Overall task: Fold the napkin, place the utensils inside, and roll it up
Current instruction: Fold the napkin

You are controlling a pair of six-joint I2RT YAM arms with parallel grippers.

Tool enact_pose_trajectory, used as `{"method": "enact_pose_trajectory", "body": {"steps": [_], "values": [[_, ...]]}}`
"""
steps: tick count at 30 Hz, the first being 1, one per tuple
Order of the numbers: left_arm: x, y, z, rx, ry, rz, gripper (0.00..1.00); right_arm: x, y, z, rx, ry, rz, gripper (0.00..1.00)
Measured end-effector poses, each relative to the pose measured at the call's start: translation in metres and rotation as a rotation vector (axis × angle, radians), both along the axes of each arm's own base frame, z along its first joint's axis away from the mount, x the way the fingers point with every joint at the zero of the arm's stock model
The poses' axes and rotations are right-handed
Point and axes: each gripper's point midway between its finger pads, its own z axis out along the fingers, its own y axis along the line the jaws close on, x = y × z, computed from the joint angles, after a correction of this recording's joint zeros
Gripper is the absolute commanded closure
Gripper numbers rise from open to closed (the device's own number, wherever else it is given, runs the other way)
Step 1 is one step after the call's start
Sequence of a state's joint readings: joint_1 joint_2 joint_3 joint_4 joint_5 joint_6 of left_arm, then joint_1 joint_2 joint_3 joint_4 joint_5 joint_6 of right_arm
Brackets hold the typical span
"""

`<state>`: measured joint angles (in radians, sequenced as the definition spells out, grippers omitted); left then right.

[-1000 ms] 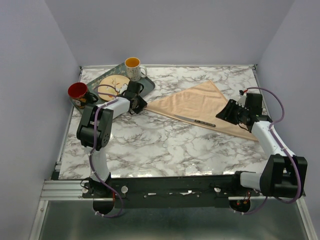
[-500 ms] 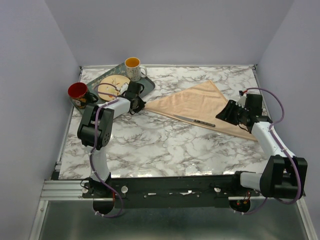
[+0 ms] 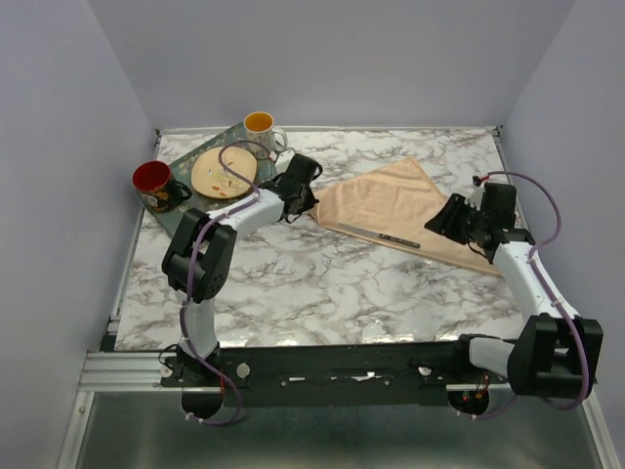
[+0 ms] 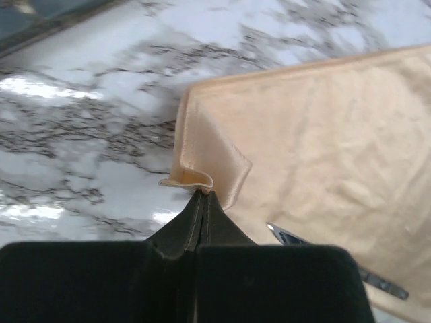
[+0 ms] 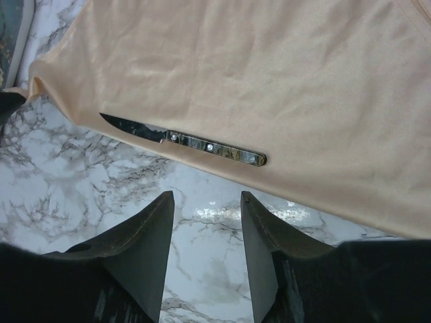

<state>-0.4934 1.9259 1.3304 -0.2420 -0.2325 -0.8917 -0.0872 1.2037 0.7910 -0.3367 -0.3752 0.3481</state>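
Note:
The peach napkin (image 3: pixel 391 198) lies folded as a triangle on the marble table, right of centre. One of the utensils, a knife (image 3: pixel 381 235) with a dark handle, rests along its near edge. My left gripper (image 3: pixel 311 201) is shut on the napkin's left corner (image 4: pixel 195 176), which is raised and curled over onto the cloth. The knife tip (image 4: pixel 283 234) shows just right of the fingers. My right gripper (image 3: pixel 444 217) hovers open by the napkin's right part. In its wrist view the knife (image 5: pixel 188 140) and the napkin (image 5: pixel 269 67) lie just beyond the open gripper (image 5: pixel 205 196).
A dark tray (image 3: pixel 210 144) at the back left carries a cream floral plate (image 3: pixel 224 174) and a yellow mug (image 3: pixel 260 131). A red mug (image 3: pixel 155 183) stands at its left end. The tray's edge (image 4: pixel 40 30) shows in the left wrist view.
My left gripper has shut on the napkin's left corner and carried it to the right, turning the tip over. The left arm has swung off the plate. The right arm has barely moved.

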Motion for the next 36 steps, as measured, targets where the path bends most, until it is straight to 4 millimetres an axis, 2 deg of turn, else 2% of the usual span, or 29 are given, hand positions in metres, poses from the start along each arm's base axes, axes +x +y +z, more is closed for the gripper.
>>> {"method": "enact_pose_trajectory", "body": {"steps": [6,11,13,15,19,23,25,36], "values": [[-0.017,-0.083,0.055,0.008,-0.112,-0.215,1.00,-0.007,-0.018,-0.013,-0.042,0.088,-0.123,0.48],[-0.037,-0.137,0.096,-0.002,-0.198,-0.353,1.00,-0.012,-0.029,-0.018,-0.074,0.135,-0.184,0.48],[-0.046,-0.157,0.104,-0.012,-0.215,-0.401,1.00,-0.014,-0.032,-0.019,-0.085,0.144,-0.201,0.48],[-0.055,-0.175,0.102,-0.015,-0.214,-0.452,1.00,-0.014,-0.034,-0.017,-0.090,0.144,-0.214,0.48],[-0.067,-0.202,0.080,0.002,-0.172,-0.535,1.00,-0.013,-0.040,-0.011,-0.097,0.141,-0.238,0.48],[-0.076,-0.218,0.054,0.035,-0.123,-0.587,1.00,-0.012,-0.043,-0.009,-0.099,0.139,-0.245,0.48],[-0.077,-0.222,0.049,0.046,-0.112,-0.601,1.00,-0.013,-0.043,-0.010,-0.099,0.143,-0.245,0.48],[-0.085,-0.256,0.057,0.007,-0.137,-0.671,1.00,-0.015,-0.044,-0.020,-0.102,0.183,-0.250,0.48]]}}
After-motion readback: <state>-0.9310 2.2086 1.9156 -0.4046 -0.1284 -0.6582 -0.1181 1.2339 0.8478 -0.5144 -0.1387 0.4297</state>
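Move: I already hold the napkin's left corner in my shut left fingers. The knife it is to be folded over lies with its middle about 18 cm to the right, 6 cm back and 4 cm below, along the napkin's near edge. The napkin's far corner is roughly 27 cm right and 15 cm ahead; the yellow mug stands some 12 cm left, 17 cm ahead. From my right hand the knife is about 11 cm left, 5 cm ahead, 10 cm down. Keeping the corner pinched, I sweep my left hand about 25 cm to the right and somewhat back, over the knife's blade to near its handle, arcing up roughly 10 cm and then easing halfway down, while turning some 40 degrees clockwise. My right hand, empty and half open, gives way about 4 cm to the right, turning slightly clockwise and tipping its fingers down. ##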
